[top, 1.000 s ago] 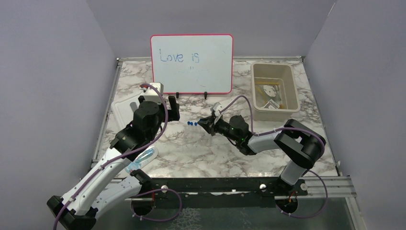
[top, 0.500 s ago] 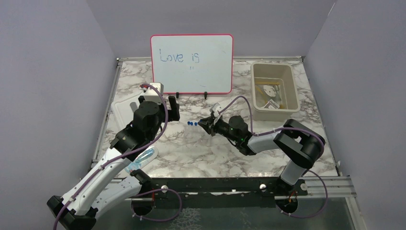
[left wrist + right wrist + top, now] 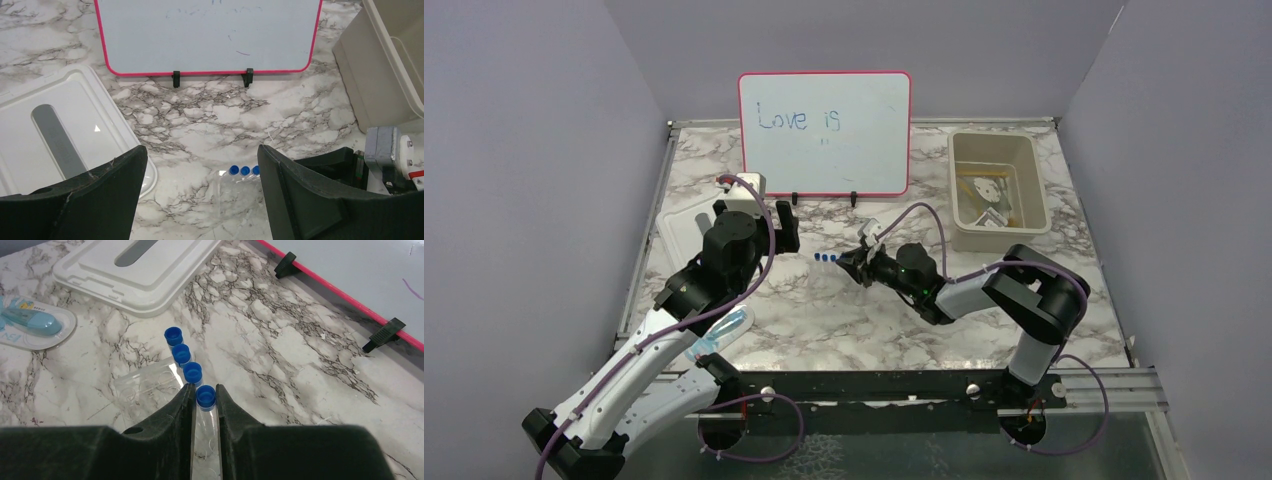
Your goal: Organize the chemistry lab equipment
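Note:
A clear rack [image 3: 147, 385] of several blue-capped tubes [image 3: 181, 354] stands upright on the marble, its caps [image 3: 823, 258] showing mid-table. My right gripper [image 3: 205, 392] sits low at the rack's right end. Its jaws stand narrowly open, close along both sides of the last blue-capped tube [image 3: 205, 396], with barely any gap. My left gripper [image 3: 200, 155] hovers wide open and empty above the marble. The rack stands just inside its right finger [image 3: 300, 190]. In the top view the left gripper [image 3: 757, 220] is left of the caps.
A red-framed whiteboard [image 3: 824, 130] stands at the back. A beige bin [image 3: 1034, 190] at back right holds several items. Its white lid [image 3: 679, 235] lies at the left, under the left arm. A blister pack with a blue item [image 3: 30, 322] lies on the near left.
My right gripper has come down a little, and its jaws have parted slightly. The left arm has not moved.

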Available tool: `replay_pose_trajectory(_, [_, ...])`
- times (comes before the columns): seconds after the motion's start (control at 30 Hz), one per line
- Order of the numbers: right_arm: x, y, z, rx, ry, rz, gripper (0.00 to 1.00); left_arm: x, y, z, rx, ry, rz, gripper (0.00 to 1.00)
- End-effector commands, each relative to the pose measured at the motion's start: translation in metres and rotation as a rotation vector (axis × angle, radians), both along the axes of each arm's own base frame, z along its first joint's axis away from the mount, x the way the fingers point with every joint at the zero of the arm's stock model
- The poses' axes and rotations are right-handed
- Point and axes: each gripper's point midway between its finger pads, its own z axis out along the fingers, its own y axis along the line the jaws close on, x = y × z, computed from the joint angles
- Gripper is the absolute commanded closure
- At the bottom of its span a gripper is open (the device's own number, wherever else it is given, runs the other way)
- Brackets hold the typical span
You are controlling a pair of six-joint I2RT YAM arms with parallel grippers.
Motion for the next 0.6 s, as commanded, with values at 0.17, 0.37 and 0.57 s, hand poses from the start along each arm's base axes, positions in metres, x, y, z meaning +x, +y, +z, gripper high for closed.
replay_pose_trajectory(0.17, [-0.002,0.002,0.008,0.042,0.028,-0.017,0.58,0.0,0.002,0.002,-0.003,-0.015,-0.001,0.16])
replay_pose_trajectory(0.37, [-0.005,-0.003,0.042,0.103,0.026,-0.032,0.44,0.0,0.001,0.001,-0.001,-0.011,-0.004,0.16])
replay_pose_trajectory(0.57, [-0.007,-0.017,0.073,0.156,0.053,-0.087,0.42,0.003,0.0,-0.007,0.009,0.018,0.006,0.13])
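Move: The blue-capped tube between the right fingertips stands at the right end of its row, its middle about 4 cm below that hand. The other three capped tubes stand level with it, centred some 4 cm to the left; the clear rack's middle is about 3 cm back and 1 cm left, 6 cm below. The white lid lies roughly 26 cm left and 6 cm ahead, 10 cm below. From the left hand the tube is about 11 cm right, straight across, some 21 cm below. Hold the right gripper in place beside the tube at first and open the fingers to a bit over half, letting go of the blue cap. Then lift the hand nearly straight up, about 6 cm and quickening, tilting the fingertips up slightly as they come clear of the row of caps. ##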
